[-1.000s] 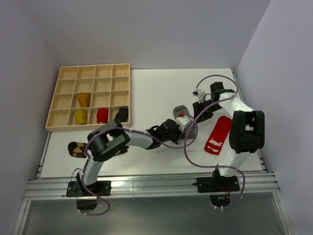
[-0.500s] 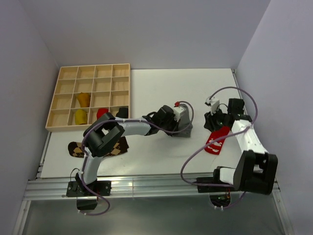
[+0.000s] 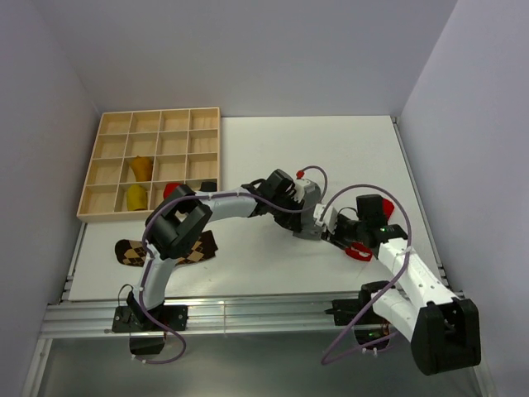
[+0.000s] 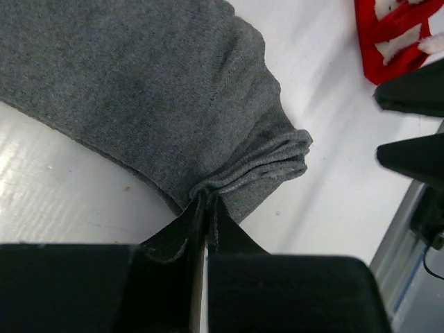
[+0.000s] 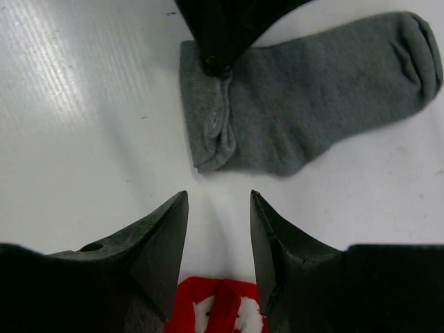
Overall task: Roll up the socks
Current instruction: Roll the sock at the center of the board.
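Observation:
A plain grey sock [image 4: 152,90] lies flat on the white table. My left gripper [image 4: 206,201] is shut on the edge of its bunched cuff. From above, the left gripper [image 3: 310,217] sits mid-table over the grey sock [image 3: 304,232]. My right gripper [image 5: 218,198] stands open just short of the cuff of the grey sock [image 5: 319,90], nothing between its fingers, and in the top view this right gripper [image 3: 333,231] is right beside the left one. A red sock with white marks [image 5: 222,305] lies under the right gripper. A brown argyle sock [image 3: 132,251] lies near the left arm's base.
A wooden compartment tray [image 3: 116,124] stands at the back left, holding two mustard bundles [image 3: 140,168], a red bundle [image 3: 171,192] and a dark one [image 3: 207,188]. The right arm [image 3: 405,265] covers most of the red sock [image 3: 360,252]. The table's front rail [image 3: 248,310] runs along the near edge.
The right arm turned and shifted a little toward the table's front, bringing its open gripper up to the grey sock's cuff. The left gripper shifted slightly with the sock still pinched.

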Robot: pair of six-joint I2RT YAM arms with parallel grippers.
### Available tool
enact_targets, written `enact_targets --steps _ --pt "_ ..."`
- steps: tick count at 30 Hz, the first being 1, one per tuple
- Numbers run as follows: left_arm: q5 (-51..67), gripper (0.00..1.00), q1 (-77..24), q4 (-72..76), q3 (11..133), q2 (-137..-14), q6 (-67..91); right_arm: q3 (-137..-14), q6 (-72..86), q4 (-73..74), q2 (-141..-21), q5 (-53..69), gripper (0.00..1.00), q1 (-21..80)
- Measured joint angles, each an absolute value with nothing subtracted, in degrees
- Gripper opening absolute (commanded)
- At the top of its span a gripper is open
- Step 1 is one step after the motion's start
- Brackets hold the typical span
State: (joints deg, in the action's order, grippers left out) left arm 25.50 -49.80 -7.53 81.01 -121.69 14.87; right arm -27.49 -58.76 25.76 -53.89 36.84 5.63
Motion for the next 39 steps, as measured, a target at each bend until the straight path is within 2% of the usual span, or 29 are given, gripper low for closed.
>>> enact_targets --steps 15,33,35,36,39 --pt "29.9 0.06 -49.2 -8.9 81.6 -122.7 16.2 -25.1 -61.9 21.8 -56.0 26.0 0.46 24.4" --pt "31.2 0.06 -49.1 -9.1 81.7 -122.9 16.1 -24.9 -63.1 13.4 -66.5 16.9 0.43 27.6" --pt "31.3 0.06 -49.1 -9.3 81.7 -122.9 16.0 -24.9 -63.1 12.1 -67.1 16.1 0.39 27.6" --pt "31.4 0.07 -49.1 -9.3 81.7 -122.9 16.0 -25.0 -63.1 11.9 -67.4 15.9 0.26 27.6" --pt "31.7 0.1 -49.1 -9.4 81.7 -122.9 15.9 -25.6 -62.8 11.3 -68.7 15.4 0.12 27.6"
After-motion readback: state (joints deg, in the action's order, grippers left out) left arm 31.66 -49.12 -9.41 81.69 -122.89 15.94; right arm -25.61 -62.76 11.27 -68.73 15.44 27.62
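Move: The folded near end of the grey sock lies about 4 cm to the right hand's left, 1 cm ahead and 5 cm below. The left fingertips already hold it some 4 cm farther left and 3 cm farther out. The red sock's middle is roughly 11 cm to the right hand's right, 3 cm ahead and 6 cm below. From the left hand, the folded end is about 4 cm right, 3 cm back and 1 cm lower. The grey sock's folded near end is taken by the right hand, which swings left about 4 cm while drawing back a little, then sinks some 5 cm and edges forward, rolling its left side down about 20 degrees. Its fingers close late, pinching the fold beside the left fingertips. The left hand keeps its pinch, easing back 1.5 cm. ##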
